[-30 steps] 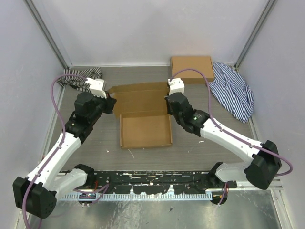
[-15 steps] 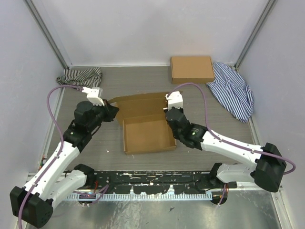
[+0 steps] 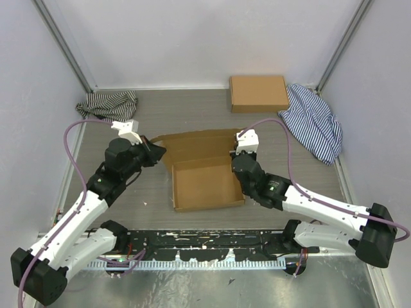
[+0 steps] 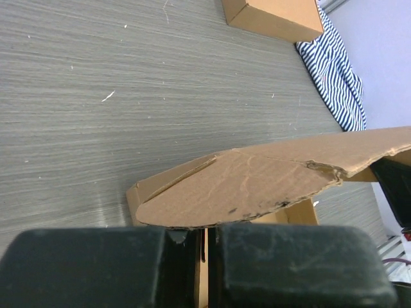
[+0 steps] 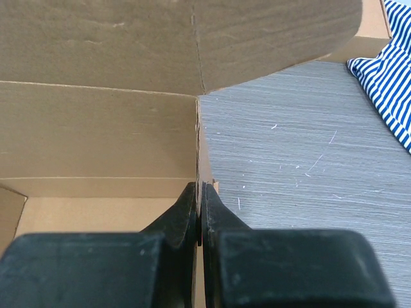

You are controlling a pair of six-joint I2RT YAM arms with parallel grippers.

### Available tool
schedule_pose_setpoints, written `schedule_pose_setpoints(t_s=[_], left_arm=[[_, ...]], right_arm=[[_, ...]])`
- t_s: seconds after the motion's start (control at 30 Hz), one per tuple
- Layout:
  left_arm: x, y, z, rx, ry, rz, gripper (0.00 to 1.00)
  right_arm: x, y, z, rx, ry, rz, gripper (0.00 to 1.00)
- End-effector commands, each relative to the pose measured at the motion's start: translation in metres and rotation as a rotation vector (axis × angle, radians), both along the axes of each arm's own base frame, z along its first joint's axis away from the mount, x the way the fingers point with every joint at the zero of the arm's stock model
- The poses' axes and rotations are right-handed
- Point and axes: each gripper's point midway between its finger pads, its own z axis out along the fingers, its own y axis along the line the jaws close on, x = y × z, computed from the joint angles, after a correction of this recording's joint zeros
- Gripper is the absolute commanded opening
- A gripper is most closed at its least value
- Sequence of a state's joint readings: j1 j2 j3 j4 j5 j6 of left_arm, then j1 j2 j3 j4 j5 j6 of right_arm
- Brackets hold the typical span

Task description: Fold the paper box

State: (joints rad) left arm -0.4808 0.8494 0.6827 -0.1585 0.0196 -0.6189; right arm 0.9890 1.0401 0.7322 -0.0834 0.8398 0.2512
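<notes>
The paper box (image 3: pixel 207 186) lies mid-table as a shallow brown tray, with its lid flap (image 3: pixel 196 141) raised at the back. My left gripper (image 3: pixel 158 153) is shut on the box's left edge. In the left wrist view the black fingers (image 4: pixel 96 263) pinch a thin cardboard edge under the curved flap (image 4: pixel 257 183). My right gripper (image 3: pixel 236 160) is shut on the tray's right wall. The right wrist view shows its jaws (image 5: pixel 200 199) pressed together on that wall (image 5: pixel 198 141), with the tray's inside (image 5: pixel 90 135) to the left.
A ready-made brown box (image 3: pixel 259 93) sits at the back right, with a striped cloth (image 3: pixel 314 122) beside it. Another striped cloth (image 3: pixel 108 104) lies at the back left. White walls stand on three sides. A black rail (image 3: pixel 205 240) runs along the near edge.
Both grippers have pulled the paper box toward the near edge and slightly right, keeping their holds. The lid flap has come along, still raised.
</notes>
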Motion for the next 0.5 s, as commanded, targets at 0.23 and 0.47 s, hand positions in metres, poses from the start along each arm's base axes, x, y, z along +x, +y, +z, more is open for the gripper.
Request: schedule_pose_setpoints(t_s=[0.23, 0.47], left_arm=[[0.027, 0.000, 0.072, 0.026, -0.157, 0.049, 0.01], [0.028, -0.008, 0.050, 0.041, -0.115, 0.012, 0.03]], right_arm=[[0.010, 0.011, 0.028, 0.163, -0.114, -0.061, 0.02], [0.010, 0.007, 0.003, 0.172, -0.094, -0.094, 0.03]])
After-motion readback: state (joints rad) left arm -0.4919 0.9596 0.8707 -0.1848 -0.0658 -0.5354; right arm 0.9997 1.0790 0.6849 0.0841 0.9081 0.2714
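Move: The raised lid spans the gap between the hands, its middle about 11 cm right of the left hand and 2 cm ahead, at roughly hand height. The open tray hinged to it lies about 10 cm back of the left hand, 13 cm to its right and 15 cm below; from the right hand, about 10 cm back, 8 cm left and 14 cm below. The closed box sits some 26 cm ahead of the right hand and 10 cm to its right. The lid's left edge, still pinched at its flap by the left fingers, is carried up by about 5 cm and forward some 3 cm after a brief near-standstill, that hand tipping up about five degrees. The right hand keeps its pinch on the lid's right edge and holds nearly still, easing forward only about a centimetre with a slight tilt upwards. ##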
